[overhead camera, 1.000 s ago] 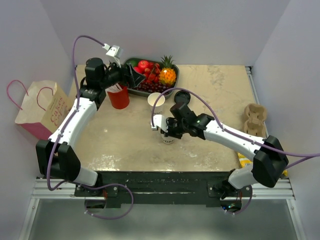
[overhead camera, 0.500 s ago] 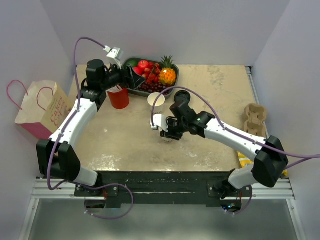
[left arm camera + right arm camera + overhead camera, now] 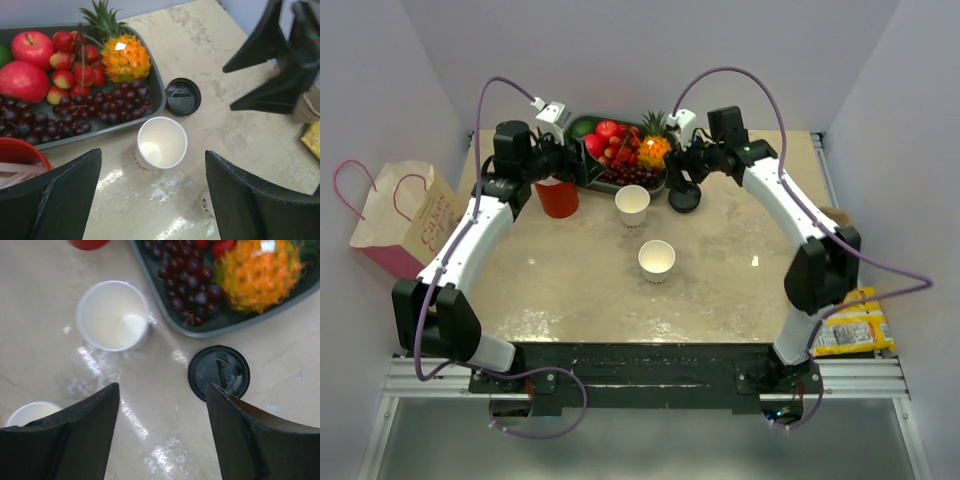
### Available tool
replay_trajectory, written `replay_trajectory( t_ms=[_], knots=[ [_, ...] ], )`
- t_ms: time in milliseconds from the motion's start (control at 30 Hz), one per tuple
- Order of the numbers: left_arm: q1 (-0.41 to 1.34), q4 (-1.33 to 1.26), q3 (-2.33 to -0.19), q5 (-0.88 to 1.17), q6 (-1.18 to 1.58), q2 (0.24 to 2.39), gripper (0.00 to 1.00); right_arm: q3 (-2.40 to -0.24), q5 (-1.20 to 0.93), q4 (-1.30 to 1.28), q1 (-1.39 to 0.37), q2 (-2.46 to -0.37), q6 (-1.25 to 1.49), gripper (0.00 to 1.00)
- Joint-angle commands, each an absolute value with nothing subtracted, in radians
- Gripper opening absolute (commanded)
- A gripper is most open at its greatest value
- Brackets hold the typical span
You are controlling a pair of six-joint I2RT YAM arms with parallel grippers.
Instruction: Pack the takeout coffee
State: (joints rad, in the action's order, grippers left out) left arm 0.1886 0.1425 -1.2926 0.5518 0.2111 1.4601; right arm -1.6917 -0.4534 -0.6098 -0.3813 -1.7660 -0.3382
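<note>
Two white paper cups stand lidless. One, the takeout coffee cup, sits mid-table, and only slivers of it show in the wrist views. The other cup stands nearer the tray. The round black lid lies flat on the table, on neither cup. My right gripper hangs open just above and left of the lid. My left gripper is open over the tray's front edge.
A dark fruit tray lies at the back. A red cup stands to its left. A pink paper bag stands off the left edge. A yellow packet is at the right.
My right gripper has opened and let go of the takeout coffee cup. It has swung back and right to above the lid. The left arm has barely moved.
</note>
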Motion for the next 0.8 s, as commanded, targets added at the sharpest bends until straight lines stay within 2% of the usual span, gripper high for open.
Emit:
replay_trajectory(
  t_ms=[0,133,267,300,633,767],
  knots=[
    [0.179,0.218,-1.336,0.44,0.094,1.41,0.89,-1.795,-0.328,-0.571,-0.293,-1.951,-0.149,0.73],
    [0.179,0.262,-1.335,0.414,0.046,1.394,0.89,-1.871,-0.336,-0.555,-0.242,-2.078,-0.127,0.59],
    [0.179,0.299,-1.325,0.388,0.005,1.388,0.88,-1.953,-0.36,-0.558,-0.196,-2.164,-0.107,0.38],
    [0.179,0.305,-1.325,0.384,-0.021,1.388,0.88,-1.96,-0.367,-0.557,-0.192,-2.177,-0.109,0.36],
    [0.176,0.334,-1.325,0.356,-0.064,1.404,0.88,-2.002,-0.393,-0.548,-0.176,-2.267,-0.095,0.28],
    [0.169,0.333,-1.319,0.357,-0.061,1.404,0.88,-1.997,-0.397,-0.546,-0.175,-2.273,-0.092,0.29]
  ],
)
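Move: The black lid lies flat on the table about 10 cm ahead of the right hand, 4 cm to its right and roughly 20 cm below. From that hand, the far white cup stands some 3 cm ahead and 10 cm left, the near cup about 14 cm back and 4 cm left, and the pineapple in the tray 21 cm ahead and 4 cm left. The lid is about 11 cm ahead of the left hand, 23 cm to its right and 25 cm below. The black lid is approached by the empty right hand, which swoops down and forward some 13 cm each way and about 8 cm right, stopping above and just beyond the lid's right side; the wrist turns some 25 degrees clockwise and tips down as the fingers narrow to a small gap. The left hand, wide open, rolls its left side up, drifting left and down, away from the cups. ##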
